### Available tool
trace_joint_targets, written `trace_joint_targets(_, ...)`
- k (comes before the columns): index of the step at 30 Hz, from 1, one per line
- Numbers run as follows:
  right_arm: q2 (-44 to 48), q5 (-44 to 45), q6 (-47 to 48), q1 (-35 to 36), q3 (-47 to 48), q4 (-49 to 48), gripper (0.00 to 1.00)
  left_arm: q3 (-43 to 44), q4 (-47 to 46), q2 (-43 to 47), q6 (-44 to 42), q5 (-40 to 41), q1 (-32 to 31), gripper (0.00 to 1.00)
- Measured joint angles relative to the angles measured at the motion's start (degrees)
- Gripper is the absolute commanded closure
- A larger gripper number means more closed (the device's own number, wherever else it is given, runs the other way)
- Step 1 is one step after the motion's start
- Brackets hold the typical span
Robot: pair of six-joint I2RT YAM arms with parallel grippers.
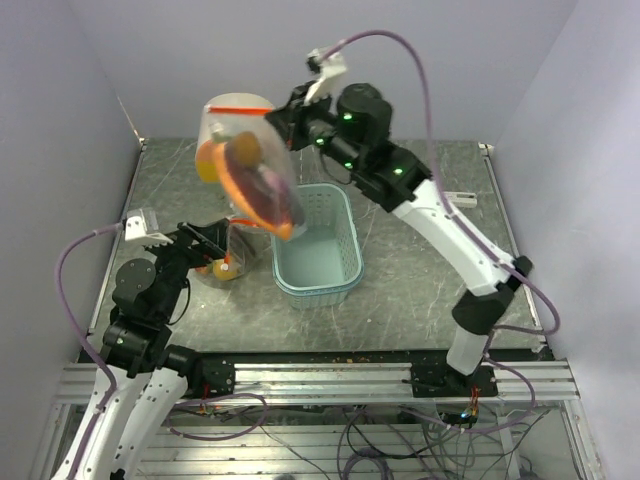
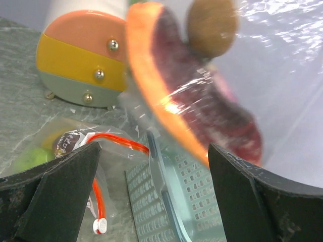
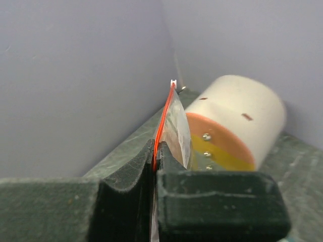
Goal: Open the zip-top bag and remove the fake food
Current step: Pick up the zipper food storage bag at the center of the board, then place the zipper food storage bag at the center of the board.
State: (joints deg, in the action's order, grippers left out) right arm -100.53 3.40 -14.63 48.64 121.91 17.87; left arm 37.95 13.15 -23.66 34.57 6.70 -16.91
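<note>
My right gripper (image 1: 283,117) is shut on the red zip edge of a clear zip-top bag (image 1: 232,128) and holds it high over the table's back left. In the right wrist view the zip strip (image 3: 162,117) runs straight into the closed jaws of the right gripper (image 3: 154,149). Fake food fills the bag: a dark red-purple slice with an orange rim (image 1: 262,187), a brown round piece (image 2: 212,24) and an orange piece (image 1: 208,160). My left gripper (image 1: 215,240) stands open below the bag, nothing between its fingers (image 2: 237,186).
The bag's low end hangs by the left rim of a teal perforated basket (image 1: 345,240). A second clear bag with a red zip (image 2: 108,140) lies on the table by the left gripper, a lime-green fruit (image 2: 29,159) inside. A round cream-and-orange drawer box (image 3: 229,133) stands behind.
</note>
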Motion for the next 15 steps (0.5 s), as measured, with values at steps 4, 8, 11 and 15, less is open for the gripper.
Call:
trace_joint_targets(4,-8.2,-0.7,-0.8,4.3,6.2,1.4,1.00,0.5,1.7,1.5,0.0,1.0,0.0,0.01)
trace_joint_targets(8,-12.6,-0.6,-1.4,7.0,5.5,2.2,1.00,0.4,3.3,1.9,0.0,2.4,0.0,0.01)
trace_joint_targets(11,-13.7,-0.2,-1.8,6.9,2.9,1.8,1.00,-0.6,3.3,1.9,0.3,3.4,0.0,0.01)
trace_joint_targets(15,-15.2,0.0,-2.2,6.4,1.7,1.4,1.00,-3.5,2.8,1.1,0.9,3.9,0.0,0.01)
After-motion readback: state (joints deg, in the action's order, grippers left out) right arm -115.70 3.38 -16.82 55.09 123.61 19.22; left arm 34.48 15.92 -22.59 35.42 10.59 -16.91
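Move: The left gripper is the right hand's goal, about 11 cm back, 12 cm to its left and 18 cm lower. From the left hand, the zipper bag's middle hangs some 8 cm ahead, 7 cm right and 8 cm above; the other bag lies about 6 cm ahead, 1 cm left and 28 cm below. From the right hand, the basket stands roughly 5 cm back, 6 cm right and 42 cm below. Right hand, still pinching the bag, swings about 14 cm down, 10 left, towards the open, sinking left gripper. ##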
